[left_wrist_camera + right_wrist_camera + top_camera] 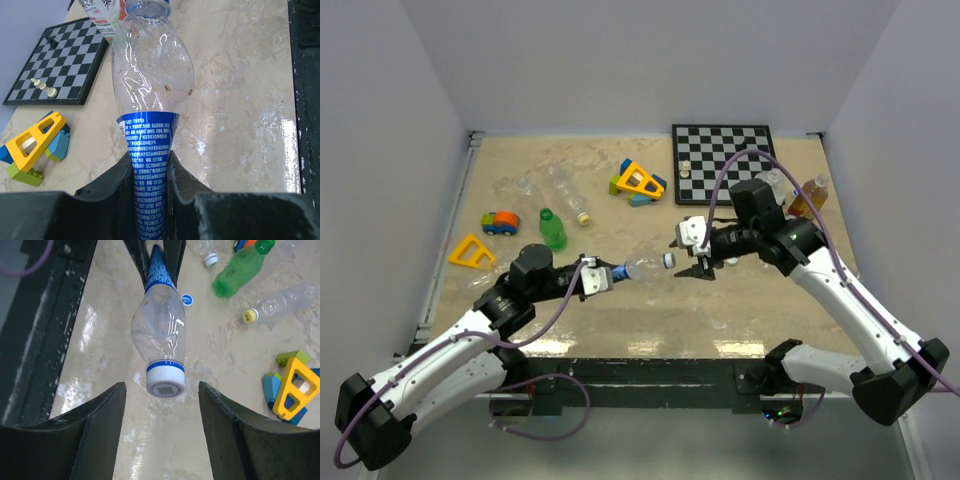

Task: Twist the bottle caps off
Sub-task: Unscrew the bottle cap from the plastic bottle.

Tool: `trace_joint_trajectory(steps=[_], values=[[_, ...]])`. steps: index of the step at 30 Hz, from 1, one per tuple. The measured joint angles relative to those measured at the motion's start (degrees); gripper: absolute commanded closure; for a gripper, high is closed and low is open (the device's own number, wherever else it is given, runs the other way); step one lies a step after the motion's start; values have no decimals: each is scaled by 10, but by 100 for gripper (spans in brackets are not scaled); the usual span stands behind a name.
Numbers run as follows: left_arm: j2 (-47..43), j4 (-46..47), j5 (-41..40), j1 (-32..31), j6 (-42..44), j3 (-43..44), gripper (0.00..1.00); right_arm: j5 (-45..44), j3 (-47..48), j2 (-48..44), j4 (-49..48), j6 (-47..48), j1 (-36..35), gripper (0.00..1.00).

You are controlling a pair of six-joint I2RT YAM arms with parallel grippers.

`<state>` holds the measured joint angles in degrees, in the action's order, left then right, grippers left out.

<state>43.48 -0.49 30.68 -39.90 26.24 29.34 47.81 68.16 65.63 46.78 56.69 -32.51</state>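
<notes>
My left gripper [603, 278] [150, 175] is shut on the blue-labelled base end of a clear bottle [642, 268] [152, 75] and holds it above the table, neck pointing right. The bottle's white cap [668, 261] [165, 380] with a blue ring is on the neck. My right gripper [698, 270] [161, 386] is open just off the cap, one finger on each side with clear gaps, not touching it. A loose blue cap [187, 300] lies on the table below the bottle.
A green bottle [553, 229] [240, 270] and a clear bottle [567, 190] with a yellow cap [248, 316] lie back left. Toy blocks [638, 183], a toy car [500, 222] and a yellow triangle [471, 252] are scattered. A chessboard [725, 160] sits back right beside more bottles [810, 195].
</notes>
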Motion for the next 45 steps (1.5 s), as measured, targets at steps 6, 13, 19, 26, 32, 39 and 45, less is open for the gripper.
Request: trace_joint_trajectory(steps=[6,13,19,26,32,39,45], values=[[0,1,-10,0,-19,0,100,-9,-9,-23,-86,-231,3,36],[0,2,-16,0,-31,0,100,-19,-8,20,-105,-335,4,42],[0,2,-23,0,-32,0,100,-19,-7,30,-103,-348,4,45],[0,2,-24,0,-31,0,100,-9,5,30,-75,-313,4,62],[0,-2,-20,-2,-31,0,100,5,22,46,-38,-264,7,73],[0,-18,-20,-2,-31,0,100,24,49,84,17,-191,8,100],[8,-23,-2,0,-32,0,100,34,90,115,128,19,5,100]])
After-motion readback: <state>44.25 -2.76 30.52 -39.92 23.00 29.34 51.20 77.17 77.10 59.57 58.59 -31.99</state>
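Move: Just off the right fingertips, the white cap of the bottle lies about 2 cm to the hand's left, 1 cm below and level fore and aft. From the left hand, which grips the blue label, the cap is some 12 cm right, 3 cm ahead and 3 cm above. On the table, roughly 23 cm below the right hand, a loose white cap lies 14 cm right and 5 cm ahead, the yellow triangle 26 cm ahead and 8 cm left, and the green bottle 13 cm ahead and 29 cm left. Winding back for a fresh bite, the open right hand rolls some 30 degrees around the bottle's axis, easing about 1.5 cm left onto the cap after a brief rise. Its fingers then close, pinch the cap by its sides and roll back in the unscrewing sense, sinking about 2 cm. The left hand keeps its grip on the label and sinks about 1 cm near the end. ##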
